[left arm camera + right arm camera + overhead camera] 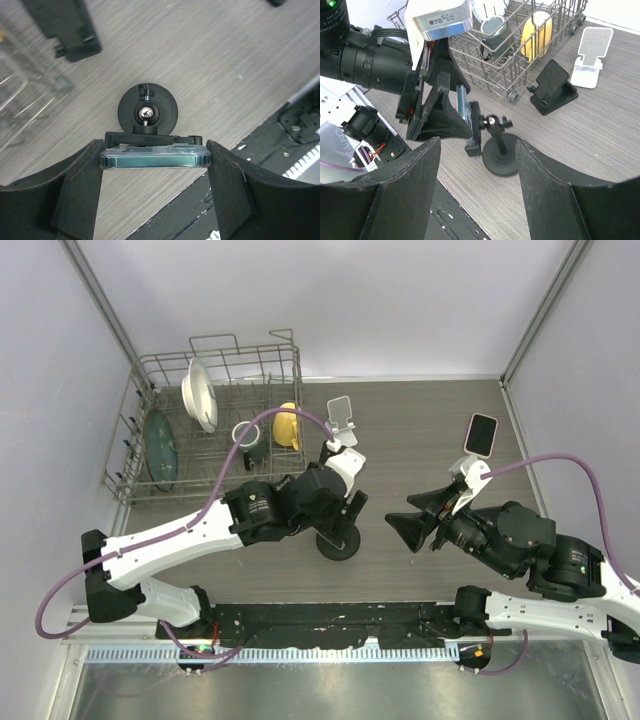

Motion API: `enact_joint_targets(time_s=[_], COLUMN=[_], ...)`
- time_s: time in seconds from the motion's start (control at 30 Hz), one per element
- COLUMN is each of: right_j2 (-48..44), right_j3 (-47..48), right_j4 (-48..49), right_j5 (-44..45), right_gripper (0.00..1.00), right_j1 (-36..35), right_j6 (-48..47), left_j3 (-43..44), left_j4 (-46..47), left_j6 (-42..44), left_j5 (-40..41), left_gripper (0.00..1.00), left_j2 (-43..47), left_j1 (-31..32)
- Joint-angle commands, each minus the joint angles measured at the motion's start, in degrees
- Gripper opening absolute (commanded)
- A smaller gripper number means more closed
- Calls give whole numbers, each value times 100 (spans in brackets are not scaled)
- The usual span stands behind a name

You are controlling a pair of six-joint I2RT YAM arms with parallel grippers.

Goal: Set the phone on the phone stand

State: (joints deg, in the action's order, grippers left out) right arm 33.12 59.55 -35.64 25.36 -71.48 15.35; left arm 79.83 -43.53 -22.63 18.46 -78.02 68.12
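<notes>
A phone (pixel 152 160) in a clear case, teal edge up, stands in the clamp of a black ball-joint phone stand (pixel 147 107) with a round base (pixel 338 543). My left gripper (pixel 155 170) reaches down over it, its two fingers pressing on the phone's two long sides. From the right wrist view the phone (pixel 462 106) shows as a thin upright slab against the stand's cradle (pixel 474 131). My right gripper (pixel 477 190) hovers open to the right of the stand, nothing between its fingers, and points toward it (pixel 415 518).
A wire dish rack (pixel 215 420) with a plate, a cup and a yellow item stands at the back left. A white phone stand (pixel 342 416) and a black wedge stand (pixel 552 86) sit beside it. Another phone (pixel 481 434) leans at the back right.
</notes>
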Motion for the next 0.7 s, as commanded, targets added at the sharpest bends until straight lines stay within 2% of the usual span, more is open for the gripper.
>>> enact_joint_targets(time_s=[0.0,0.2,0.33,0.67], right_j2=[-78,-52,-60,-43], right_j3=[13,-84,-40,-75], right_j4=[180,242,259,259], right_j5=[21,-5,-14,-32], right_gripper=[67,67,67,67], right_j1=[12,12,12,12], right_j6=[12,3,29,-6], left_j3=[182,165,-248,-820], left_j4=[-779,-1351,-1237,-948], left_j6=[-215,-733,-664,469], left_j5=[1991,2750,2471,1899], left_gripper=[0,0,0,0], left_j2=[497,884,1384,2553], left_j1=[-71,-412,-1133,-2407])
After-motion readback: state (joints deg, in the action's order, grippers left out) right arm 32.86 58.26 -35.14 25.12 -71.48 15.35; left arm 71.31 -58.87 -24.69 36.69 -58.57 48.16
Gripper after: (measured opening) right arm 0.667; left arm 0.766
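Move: My left hand already grips the phone in the round-based phone stand's cradle, and its way leads to the bare table before the dish rack, about 25 cm left, 8 cm ahead and 15 cm below. The mug in the rack is some 26 cm left and 27 cm ahead; the folded black stand stands about 22 cm ahead and 2 cm left. From my right hand that bare spot lies roughly 35 cm left, 12 cm ahead and 24 cm below. I keep my left fingers' hold on the phone and cradle and swing the whole assembly quickly leftward, about 20 cm, going some 5 cm forward as well in the first half second, towards the clear table in front of the rack and mug. As I travel, my wrist turns about 35 degrees counter-clockwise. ##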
